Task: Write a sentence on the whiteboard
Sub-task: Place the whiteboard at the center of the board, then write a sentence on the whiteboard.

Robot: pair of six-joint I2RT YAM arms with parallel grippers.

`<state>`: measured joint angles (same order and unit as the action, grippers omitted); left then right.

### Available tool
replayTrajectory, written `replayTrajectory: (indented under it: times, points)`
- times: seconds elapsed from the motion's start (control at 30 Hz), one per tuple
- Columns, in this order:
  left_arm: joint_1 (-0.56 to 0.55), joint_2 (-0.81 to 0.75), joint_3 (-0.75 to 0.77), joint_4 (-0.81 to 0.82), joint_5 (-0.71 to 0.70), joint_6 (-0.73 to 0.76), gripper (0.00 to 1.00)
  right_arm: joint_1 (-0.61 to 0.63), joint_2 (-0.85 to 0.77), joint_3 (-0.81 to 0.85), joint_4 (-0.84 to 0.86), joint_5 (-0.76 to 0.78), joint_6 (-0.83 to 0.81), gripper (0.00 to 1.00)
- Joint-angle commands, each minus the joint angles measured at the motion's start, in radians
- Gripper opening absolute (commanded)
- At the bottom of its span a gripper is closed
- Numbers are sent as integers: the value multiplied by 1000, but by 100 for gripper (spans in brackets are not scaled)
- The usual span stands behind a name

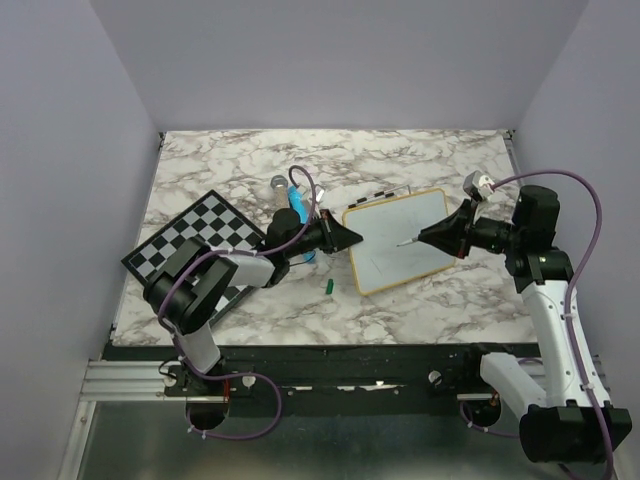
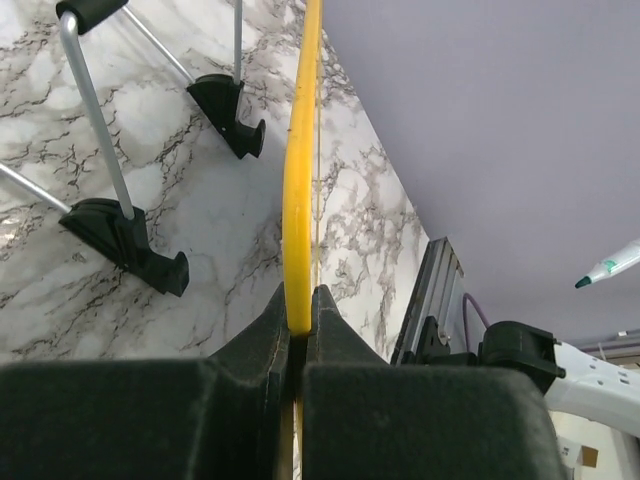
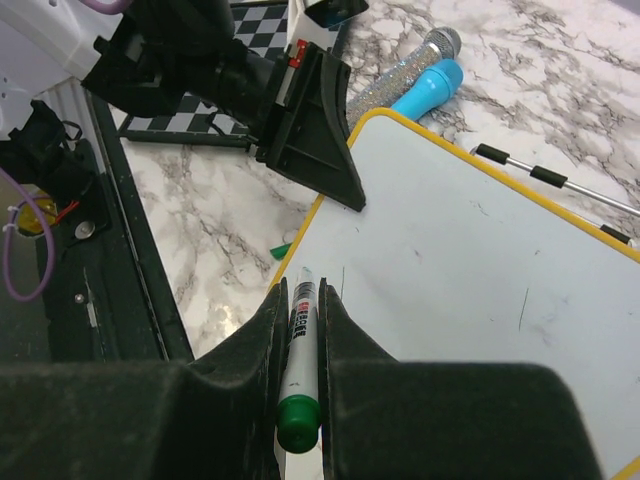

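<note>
The whiteboard (image 1: 400, 240) with its yellowish frame is held up over the table's middle right. My left gripper (image 1: 352, 238) is shut on the board's left frame edge (image 2: 300, 150), which runs up between the pads (image 2: 300, 305). My right gripper (image 1: 425, 238) is shut on a green-ended marker (image 3: 300, 340), whose tip (image 1: 403, 243) points at the white face (image 3: 470, 250). I cannot tell whether the tip touches. No sentence shows on the board, only a few faint thin strokes near the tip (image 3: 342, 280).
A green marker cap (image 1: 328, 286) lies on the marble just left of the board. A chessboard (image 1: 195, 235) sits at the left. A blue microphone (image 1: 297, 205) and a silver one (image 1: 278, 185) lie behind the left gripper. Metal stand legs with black feet (image 2: 130, 240) rest beside the board.
</note>
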<state>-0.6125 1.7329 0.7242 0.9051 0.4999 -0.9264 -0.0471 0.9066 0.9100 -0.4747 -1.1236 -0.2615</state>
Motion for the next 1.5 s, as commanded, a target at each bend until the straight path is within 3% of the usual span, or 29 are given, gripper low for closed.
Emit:
replayTrajectory:
  times: [0.0,0.33,0.57,1.0,1.47]
  points:
    - [-38,-79,-51,158,-147,40,0,-5,-21,-20,-35,8,-41,1]
    - [-124,-121,-198,227,-323,64,0,-5,18,52,-143,28,-177,1]
    - [-161,-116,-227,268,-406,-9,0,15,31,113,-205,148,-242,0]
    - [-337,-147,-246,204,-679,-48,0,351,-32,44,-94,525,-301,1]
    - [-394,-173,-240,101,-799,-38,0,457,-66,-36,-1,627,-308,1]
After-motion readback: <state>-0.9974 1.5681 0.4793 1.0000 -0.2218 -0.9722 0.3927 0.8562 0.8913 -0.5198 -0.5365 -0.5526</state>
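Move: The whiteboard, already pinched by its left edge in the left hand, has its middle about 11 cm to that hand's right, level fore and aft and some 3 cm lower. From the left hand, the empty stand is roughly 14 cm ahead, 8 right; the green cap 7 back, 5 left; the blue microphone 10 ahead, 12 left; all about 14 below. From the right hand, holding the marker, the whiteboard's middle lies about 7 ahead, 7 left, 13 below. The whiteboard is drawn back about 6 cm by the left hand, away from the stand, and swung nearly 20 degrees counter-clockwise, its edge still pinched. After a slight dip, the right hand brings the marker some 3 cm left and 3 cm down towards the board, tipping its fingers downward by over 20 degrees, grip kept. ##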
